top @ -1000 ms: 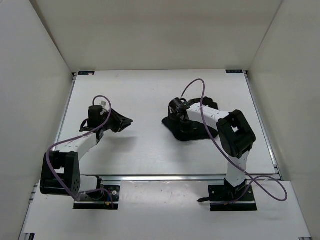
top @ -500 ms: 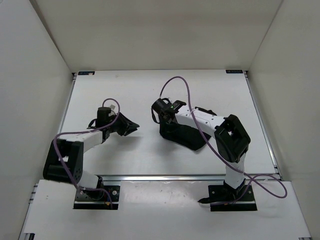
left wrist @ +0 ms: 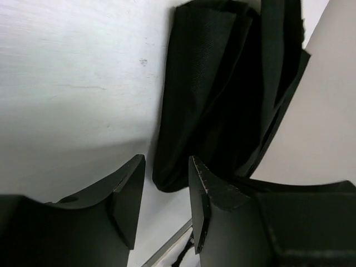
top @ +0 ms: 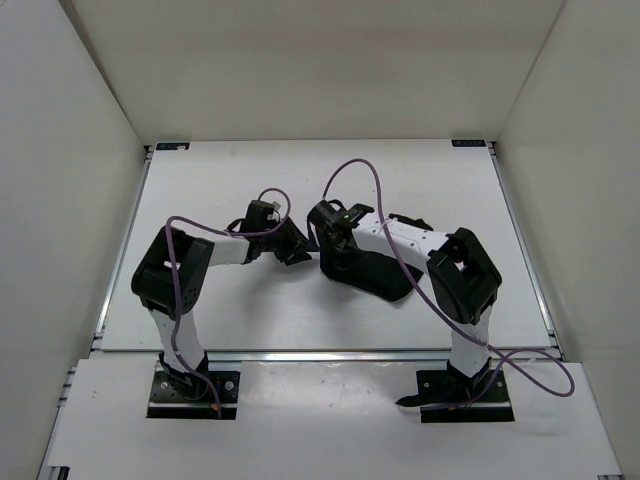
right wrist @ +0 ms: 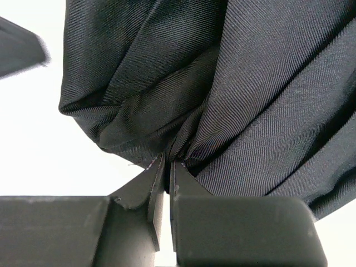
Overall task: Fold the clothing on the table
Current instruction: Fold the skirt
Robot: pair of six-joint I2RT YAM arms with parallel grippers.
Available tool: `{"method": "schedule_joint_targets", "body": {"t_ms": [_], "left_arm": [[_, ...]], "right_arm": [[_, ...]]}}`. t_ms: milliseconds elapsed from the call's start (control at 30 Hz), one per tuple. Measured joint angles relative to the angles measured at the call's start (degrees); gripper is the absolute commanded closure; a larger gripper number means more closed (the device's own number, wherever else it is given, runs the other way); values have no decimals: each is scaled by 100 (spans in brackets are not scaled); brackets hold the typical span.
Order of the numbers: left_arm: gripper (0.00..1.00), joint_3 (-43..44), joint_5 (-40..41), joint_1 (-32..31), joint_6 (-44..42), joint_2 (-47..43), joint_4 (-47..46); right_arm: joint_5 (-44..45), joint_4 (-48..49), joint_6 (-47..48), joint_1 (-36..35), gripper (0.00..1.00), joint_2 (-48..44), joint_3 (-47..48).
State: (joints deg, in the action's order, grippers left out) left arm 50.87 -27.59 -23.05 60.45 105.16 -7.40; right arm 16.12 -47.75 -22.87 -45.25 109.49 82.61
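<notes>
The clothing [top: 375, 272], a bunched black pleated garment, lies on the white table [top: 220, 190] right of the middle. My right gripper [top: 325, 222] is at its left end, shut on a pinch of gathered fabric [right wrist: 167, 158], and the cloth [right wrist: 233, 83] hangs in folds ahead of it. My left gripper [top: 298, 247] has reached in from the left and stands open just short of the garment's near edge [left wrist: 183, 122]. Its two fingers [left wrist: 128, 194] show a clear gap between them. I cannot tell whether the cloth edge lies between the tips or beyond them.
Thin metal rails [top: 128, 250] run along the table's edges, and white walls close in three sides. Purple cables [top: 350, 170] loop over both arms. One finger of the left gripper [right wrist: 19, 44] shows at the upper left of the right wrist view.
The left arm has swung right across the table to the garment, and its jaws have opened wider. The right gripper drew the fabric left earlier and has since barely moved.
</notes>
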Motion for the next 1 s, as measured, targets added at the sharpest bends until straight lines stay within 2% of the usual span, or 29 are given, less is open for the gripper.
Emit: {"method": "schedule_joint_targets", "body": {"t_ms": [100,200,267,333,467,700,933,1000], "left_arm": [[52,111,-2,-170,37,278,-42],[63,271,-166,-299,118,546,-120],[91,435,-208,-369,142,734,-166],[100,505,-271,-424,155,903,-221],[100,542,-389,-494,179,979,-332],[100,487,-455,-549,256,994,-448],[100,328,-549,-533,249,968,-608],[89,184,-619,-503,282,929,-748]], "right_arm": [[-63,26,4,35,100,0,0],[-111,33,31,46,100,0,0],[-140,35,59,72,100,-4,0],[-173,39,107,70,100,-17,0],[-319,-61,216,59,100,-42,181],[-938,-59,343,-7,100,-42,1091],[-1491,22,345,-70,100,4,981],[-1648,70,337,-22,100,4,776]]}}
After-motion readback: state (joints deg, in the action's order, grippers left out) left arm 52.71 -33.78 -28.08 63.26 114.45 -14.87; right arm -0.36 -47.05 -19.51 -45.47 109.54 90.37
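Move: The skirt's left corner, low on the table, is about 5 cm to my left hand's right, 1 cm back and 3 cm below it. My right hand already pinches a gather of the skirt; from it that same corner is some 5 cm left, 2 cm back and 5 cm down. The skirt's near-right corner lies roughly 10 cm to my right hand's right and 9 cm back. I slide my half-open left hand about 5 cm right and some 2.5 cm down onto the skirt's left corner, shut the fingers on the cloth, and stay low with a slight drift back. My right hand keeps its pinch, waits, then lifts about 6 cm while swinging 7 cm left towards my left hand, its left side tilting up some 15 degrees, and finally sinks 2 cm and draws back 2 cm. ##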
